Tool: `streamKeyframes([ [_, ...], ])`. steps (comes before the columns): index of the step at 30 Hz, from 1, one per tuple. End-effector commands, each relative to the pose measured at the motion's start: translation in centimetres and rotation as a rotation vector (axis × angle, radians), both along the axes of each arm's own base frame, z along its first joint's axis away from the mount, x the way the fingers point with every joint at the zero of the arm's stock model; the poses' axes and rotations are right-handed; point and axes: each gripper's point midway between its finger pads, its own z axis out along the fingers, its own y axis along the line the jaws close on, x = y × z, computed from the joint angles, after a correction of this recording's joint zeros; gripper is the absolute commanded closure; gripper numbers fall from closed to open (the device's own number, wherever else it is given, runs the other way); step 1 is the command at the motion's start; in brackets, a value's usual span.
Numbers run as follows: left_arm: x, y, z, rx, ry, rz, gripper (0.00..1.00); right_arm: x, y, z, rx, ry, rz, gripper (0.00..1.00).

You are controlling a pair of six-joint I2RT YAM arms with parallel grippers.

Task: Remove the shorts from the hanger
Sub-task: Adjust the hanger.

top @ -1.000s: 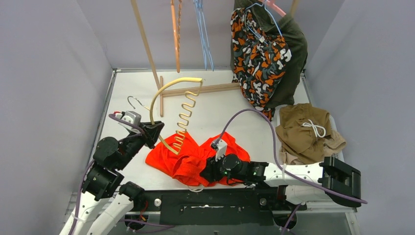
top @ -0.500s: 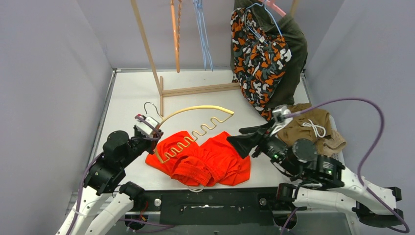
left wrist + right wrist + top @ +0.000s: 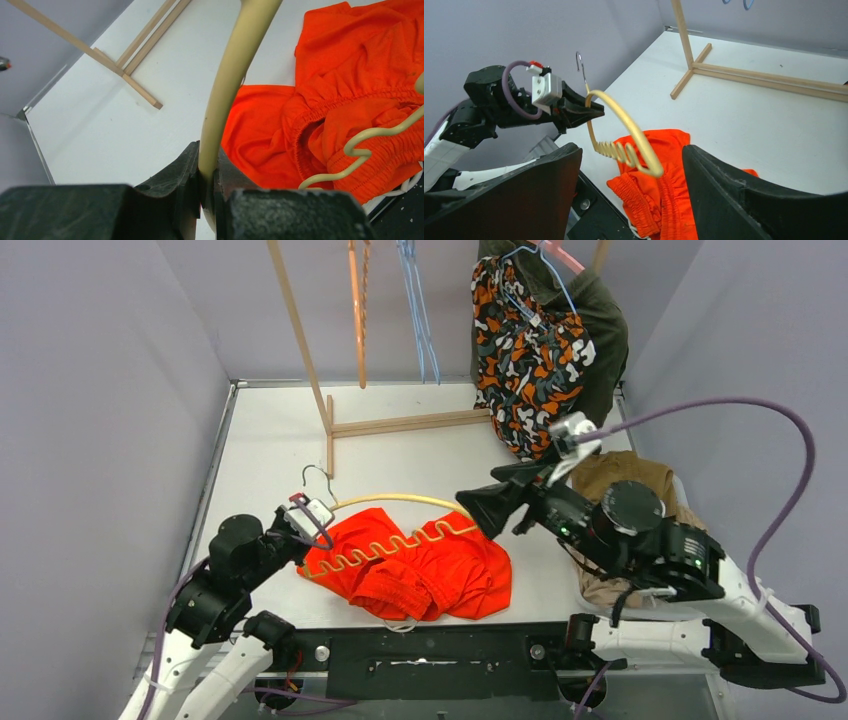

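Bright orange-red shorts (image 3: 430, 570) lie crumpled on the table near the front edge. My left gripper (image 3: 312, 523) is shut on the arm of a cream hanger (image 3: 400, 532) just below its metal hook. The hanger's wavy bar stretches out over the shorts, and the right wrist view shows it held above them. The left wrist view shows the hanger (image 3: 235, 75) pinched between the jaws of that gripper (image 3: 206, 172), with the shorts (image 3: 350, 85) beyond. My right gripper (image 3: 490, 505) hovers open and empty to the right of the shorts, facing the hanger (image 3: 624, 130).
Camouflage shorts (image 3: 525, 350) and dark green shorts (image 3: 603, 330) hang on hangers at the back right. Brown shorts (image 3: 612, 472) lie at the right edge, partly under my right arm. A wooden rack base (image 3: 400, 423) and empty orange (image 3: 357, 310) and blue hangers (image 3: 415, 300) stand behind.
The right gripper opened, left the orange-red shorts and rose up to the right. The left gripper swung the hanger down from upright to nearly level over the shorts.
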Motion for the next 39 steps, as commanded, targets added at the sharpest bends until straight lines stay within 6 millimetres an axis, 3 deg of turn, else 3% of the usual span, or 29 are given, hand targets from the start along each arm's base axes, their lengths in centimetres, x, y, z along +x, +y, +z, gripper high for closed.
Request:
streamKeyframes([
  [1, -0.9, -1.5, 2.7, -0.033, -0.131, -0.134, 1.0, 0.7, 4.6, -1.5, -0.223, -0.037, 0.111, 0.2],
  [4, -0.8, -1.5, 2.6, -0.018, -0.132, -0.137, 1.0, -1.6, 8.2, -3.3, -0.303, 0.009, 0.342, 0.21],
  [7, -0.7, -1.4, 3.0, 0.002, -0.144, -0.143, 1.0, -2.4, 9.2, -7.6, -0.429, 0.116, 0.424, 0.24],
  [10, -0.4, -1.1, 3.1, 0.026, -0.153, -0.13, 1.0, -3.3, 10.0, -10.2, -0.482, 0.183, 0.485, 0.34],
  [13, -0.1, -0.4, 2.9, 0.056, -0.167, -0.099, 1.0, -3.4, 10.5, -10.9, -0.473, 0.2, 0.507, 0.56],
  [18, 0.3, 0.3, 2.6, 0.072, -0.178, -0.06, 1.0, -2.3, 9.6, -11.4, -0.424, 0.226, 0.464, 0.98],
  [19, 0.4, 0.4, 2.7, 0.067, -0.182, -0.05, 1.0, -2.0, 9.2, -11.3, -0.408, 0.228, 0.449, 1.0],
  [20, 0.5, 0.4, 2.7, 0.058, -0.186, -0.041, 0.94, -1.7, 9.0, -11.7, -0.4, 0.235, 0.428, 1.0],
  [23, 0.4, 0.2, 3.4, -0.003, -0.201, -0.025, 0.6, -0.9, 7.6, -12.9, -0.376, 0.251, 0.334, 1.0],
  [27, -0.2, -0.8, 5.2, -0.157, -0.224, -0.031, 0.4, 0.4, 5.8, -15.7, -0.359, 0.288, 0.187, 1.0],
  [31, -0.9, -1.6, 7.2, -0.324, -0.244, -0.04, 0.31, 1.9, 3.9, -16.9, -0.281, 0.289, 0.027, 1.0],
  [36, -1.5, -1.7, 8.6, -0.486, -0.232, -0.006, 0.28, 3.3, 1.4, -16.1, -0.191, 0.242, -0.119, 1.0],
  [39, -1.3, -2.0, 7.7, -0.554, -0.173, 0.016, 0.26, 3.9, -0.1, -15.5, -0.177, 0.217, -0.194, 1.0],
])
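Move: The hanger's right arm, where the right gripper is to close, lies about 10 cm to its left, 2 cm back and 12 cm below. The left gripper, holding the hanger's other side, stands some 30 cm left of the right one, 19 cm lower and about level in reach. The red shorts lie 12 cm left, 2 cm ahead and about 38 cm down. From the left hand the hanger's right arm is some 20 cm right, 3 cm back and 7 cm up. Swing the open right gripper about 10 cm left, then down some 12 cm, turning it counter-clockwise, and pinch the hanger's right arm while the left gripper keeps its hold. Then open the left fingers and lift them clear some 6 cm, as the right hand draws the hanger right and down, about 9 cm each, turning back clockwise. ##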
